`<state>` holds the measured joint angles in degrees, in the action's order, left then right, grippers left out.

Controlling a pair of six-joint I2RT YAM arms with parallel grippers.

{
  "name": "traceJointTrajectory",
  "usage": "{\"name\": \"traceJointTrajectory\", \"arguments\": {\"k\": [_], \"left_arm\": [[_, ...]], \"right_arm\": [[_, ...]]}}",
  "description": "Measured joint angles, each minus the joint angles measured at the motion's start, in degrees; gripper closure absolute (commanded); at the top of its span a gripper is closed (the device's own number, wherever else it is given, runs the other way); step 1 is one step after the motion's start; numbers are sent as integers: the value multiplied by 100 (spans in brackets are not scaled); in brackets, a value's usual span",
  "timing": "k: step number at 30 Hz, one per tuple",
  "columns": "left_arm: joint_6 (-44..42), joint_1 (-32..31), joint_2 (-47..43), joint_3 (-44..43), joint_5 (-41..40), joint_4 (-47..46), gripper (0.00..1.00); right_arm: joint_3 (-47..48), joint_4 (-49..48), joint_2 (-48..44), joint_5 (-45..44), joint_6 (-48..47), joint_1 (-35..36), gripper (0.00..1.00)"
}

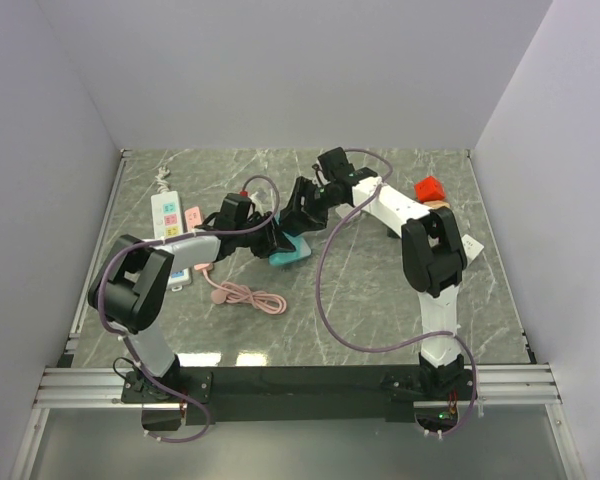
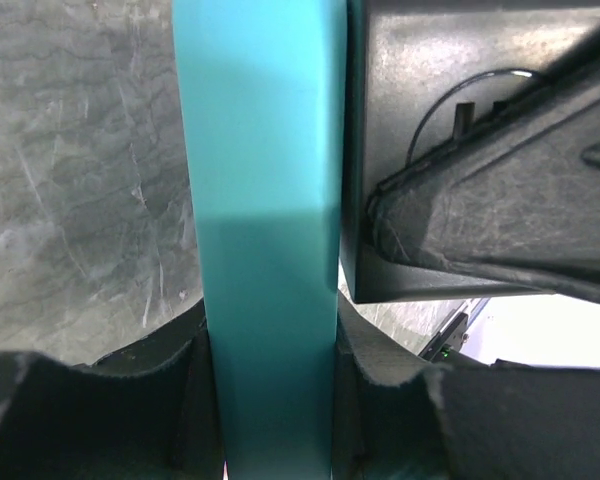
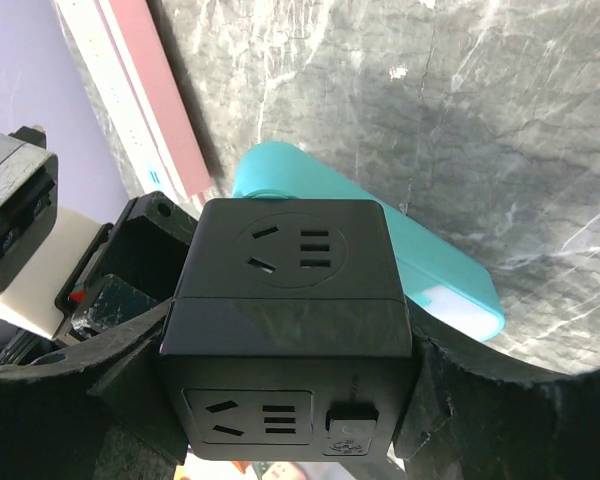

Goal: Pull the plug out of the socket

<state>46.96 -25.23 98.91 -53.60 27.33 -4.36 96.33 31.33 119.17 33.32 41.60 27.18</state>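
The plug is a teal slab (image 2: 265,200), held up off the table in the top view (image 1: 292,252). My left gripper (image 2: 275,400) is shut on it, one finger pressed against each long side. The socket is a black cube (image 3: 290,300) with outlets on two visible faces and a small switch. My right gripper (image 3: 292,370) is shut on the cube's sides. In the right wrist view the teal plug (image 3: 430,260) sticks out from behind the cube. The cube (image 2: 480,150) stands right against the plug in the left wrist view. The frames do not show whether the two are still joined.
A white power strip (image 1: 166,215) lies at the left with a pink item (image 1: 193,216) beside it. A coiled pink cable (image 1: 245,295) sits in front of the left arm. A red block (image 1: 430,189) stands at the back right. Both grippers meet mid-table.
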Motion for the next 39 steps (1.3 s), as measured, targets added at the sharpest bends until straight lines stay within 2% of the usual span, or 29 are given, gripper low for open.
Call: {"name": "traceJointTrajectory", "arguments": {"k": [12,18,22,25,28,32,35,39], "left_arm": [[-83,-42,114,-9,166,-651,99],[-61,-35,240,-2,304,-448,99],[-48,33,243,-4,380,-367,99],[-50,74,243,-13,407,-345,99],[-11,72,243,-7,389,-345,99],[138,254,221,48,337,-398,99],[229,385,197,111,330,-466,99],[245,422,186,116,319,-470,99]], "right_arm": [[197,378,42,892,-542,-474,100],[-1196,-1023,-503,688,199,-411,100],[-1622,-1639,-752,236,560,-203,100],[-1609,-1700,-750,212,590,-205,100],[-1390,-1311,-708,415,339,-361,100],[-164,-125,-343,1071,-328,-1034,100],[435,107,-203,1193,-612,-1523,100],[-24,-136,-501,890,-505,-1725,100]]}}
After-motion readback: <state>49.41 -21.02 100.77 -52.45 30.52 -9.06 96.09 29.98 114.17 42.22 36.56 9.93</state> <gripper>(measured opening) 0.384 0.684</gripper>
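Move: The right gripper already holds the black plug, still against the teal socket, whose middle sits about 4 cm back, 2 cm left and 5 cm below that hand. In the left gripper's keeping, the socket's middle is some 1 cm ahead, 2 cm right and 1 cm below. From the right hand, the white piece lies roughly 13 cm right, level in reach, and the pink strip 5 cm back, 23 cm left, both some 10 cm down. Keep both grips shut and work the black plug off the teal socket: tug the right gripper about 2.5 cm right, ease it back 1 cm, then pull fast to the right, forward and up, ending roughly 11 cm right of its start. Hold the socket with the left gripper, giving a centimetre rightward, then drawing it back left and slightly forward. ##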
